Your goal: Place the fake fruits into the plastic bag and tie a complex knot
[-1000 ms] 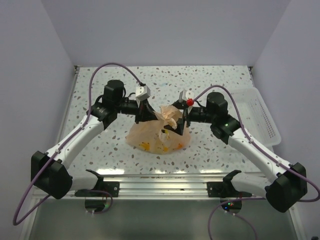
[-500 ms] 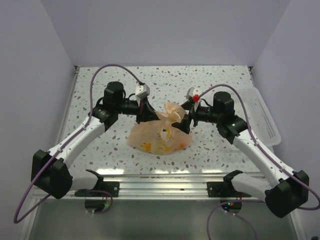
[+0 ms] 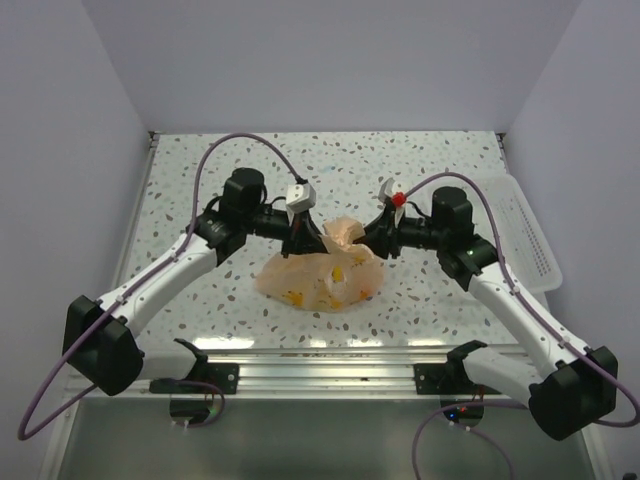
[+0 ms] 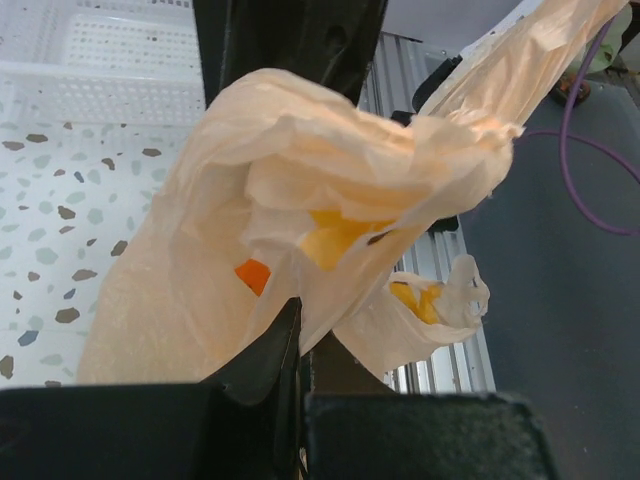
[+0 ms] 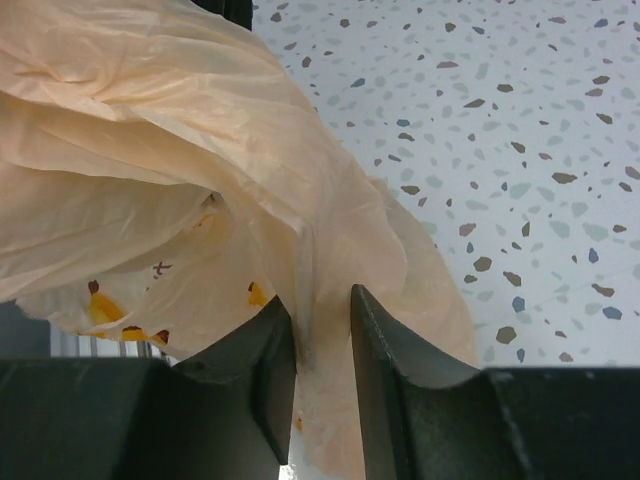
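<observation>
The peach-orange plastic bag (image 3: 318,275) lies on the speckled table between both arms, its top bunched up (image 3: 345,232). Fake fruits show through the film as yellow pieces (image 3: 296,295) and, in the left wrist view, a yellow piece (image 4: 335,235) and an orange piece (image 4: 252,275). My left gripper (image 3: 305,236) is at the bag's upper left, and its jaws (image 4: 305,325) are shut on a pinch of bag film. My right gripper (image 3: 372,240) is at the bag's upper right. Its jaws (image 5: 322,300) stand a narrow gap apart with a fold of the bag between them. No finished knot shows.
A white perforated tray (image 3: 525,235) sits at the table's right edge, and it also shows in the left wrist view (image 4: 100,60). A metal rail (image 3: 320,370) runs along the near edge between the arm bases. Purple cables loop above both arms.
The right gripper's jaws have narrowed from wide open onto a fold of the bag. The left gripper has shifted right towards the bag's bunched top, still holding film.
</observation>
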`<state>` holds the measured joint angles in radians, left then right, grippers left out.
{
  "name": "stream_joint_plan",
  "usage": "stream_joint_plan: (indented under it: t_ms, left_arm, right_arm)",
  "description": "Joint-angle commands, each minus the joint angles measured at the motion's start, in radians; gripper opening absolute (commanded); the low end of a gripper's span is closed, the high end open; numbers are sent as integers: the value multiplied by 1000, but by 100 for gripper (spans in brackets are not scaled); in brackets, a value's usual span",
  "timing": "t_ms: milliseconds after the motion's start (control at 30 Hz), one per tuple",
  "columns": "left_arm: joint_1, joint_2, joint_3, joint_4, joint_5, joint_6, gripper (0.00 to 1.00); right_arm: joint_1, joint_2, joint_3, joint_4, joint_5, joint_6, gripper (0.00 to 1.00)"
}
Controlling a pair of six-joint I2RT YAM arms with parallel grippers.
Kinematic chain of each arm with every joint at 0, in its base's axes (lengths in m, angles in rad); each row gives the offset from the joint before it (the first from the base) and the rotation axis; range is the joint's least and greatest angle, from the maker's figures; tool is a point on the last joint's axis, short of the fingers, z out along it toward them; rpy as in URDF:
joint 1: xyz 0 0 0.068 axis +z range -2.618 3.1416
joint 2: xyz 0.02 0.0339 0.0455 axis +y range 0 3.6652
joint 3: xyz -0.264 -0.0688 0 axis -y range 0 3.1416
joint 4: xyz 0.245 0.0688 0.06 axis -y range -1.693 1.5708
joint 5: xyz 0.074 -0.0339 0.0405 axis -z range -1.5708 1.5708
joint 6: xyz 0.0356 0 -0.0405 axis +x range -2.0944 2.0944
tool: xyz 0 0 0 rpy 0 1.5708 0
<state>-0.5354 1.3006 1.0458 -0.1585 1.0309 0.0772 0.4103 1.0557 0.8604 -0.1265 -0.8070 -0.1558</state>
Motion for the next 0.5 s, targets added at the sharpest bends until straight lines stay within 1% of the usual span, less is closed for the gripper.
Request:
stream_joint_plan:
  t_ms: [0, 67, 100, 167, 267, 300, 467]
  left_arm:
    - [-23, 19, 68, -16, -25, 18, 0]
    - [-14, 28, 77, -24, -43, 1, 0]
    - [-11, 31, 85, -33, -55, 4, 0]
    - [-9, 35, 86, -36, -81, 1, 0]
    - [-8, 42, 85, -30, -110, -17, 0]
    - [-9, 45, 86, -33, -121, -19, 0]
    - [-11, 51, 88, -32, -130, -16, 0]
  right_arm:
    - [-4, 17, 6, 82, -49, 15, 30]
    - [-2, 10, 12, 61, -76, -20, 40]
    - [-2, 6, 14, 33, -92, -54, 50]
    - [-4, -8, 9, 27, -135, -57, 79]
    - [4, -22, 5, 31, -167, -71, 86]
    - [10, -23, 3, 39, -166, -59, 91]
    - [30, -2, 17, 90, -175, -2, 92]
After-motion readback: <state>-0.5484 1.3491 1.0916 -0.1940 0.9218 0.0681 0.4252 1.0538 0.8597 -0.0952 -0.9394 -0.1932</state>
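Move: The right gripper, part-closed with bag film between its fingers, has the bunched neck of the plastic bag about 4 cm to its left, 1 cm ahead and roughly level. The shut left fingertips stand some 9 cm to its left and 1 cm back, and the fruit-filled bag body lies about 5 cm back, 8 cm left and 13 cm below. For the left hand, which still holds the film, that neck is about 5 cm to the right and 2 cm ahead, nearly level. The right gripper spreads from about a third open to nearly wide, the film still between its fingers, while it draws back about 2 cm, shifting also a little left and up along the bunched neck and turning some 10 degrees counter-clockwise. Meanwhile the left hand keeps its shut grip on the bag and slides forward about 2 cm, sinking slightly and turning about 5 degrees counter-clockwise, so that the two hands slip past each other fore and aft. ##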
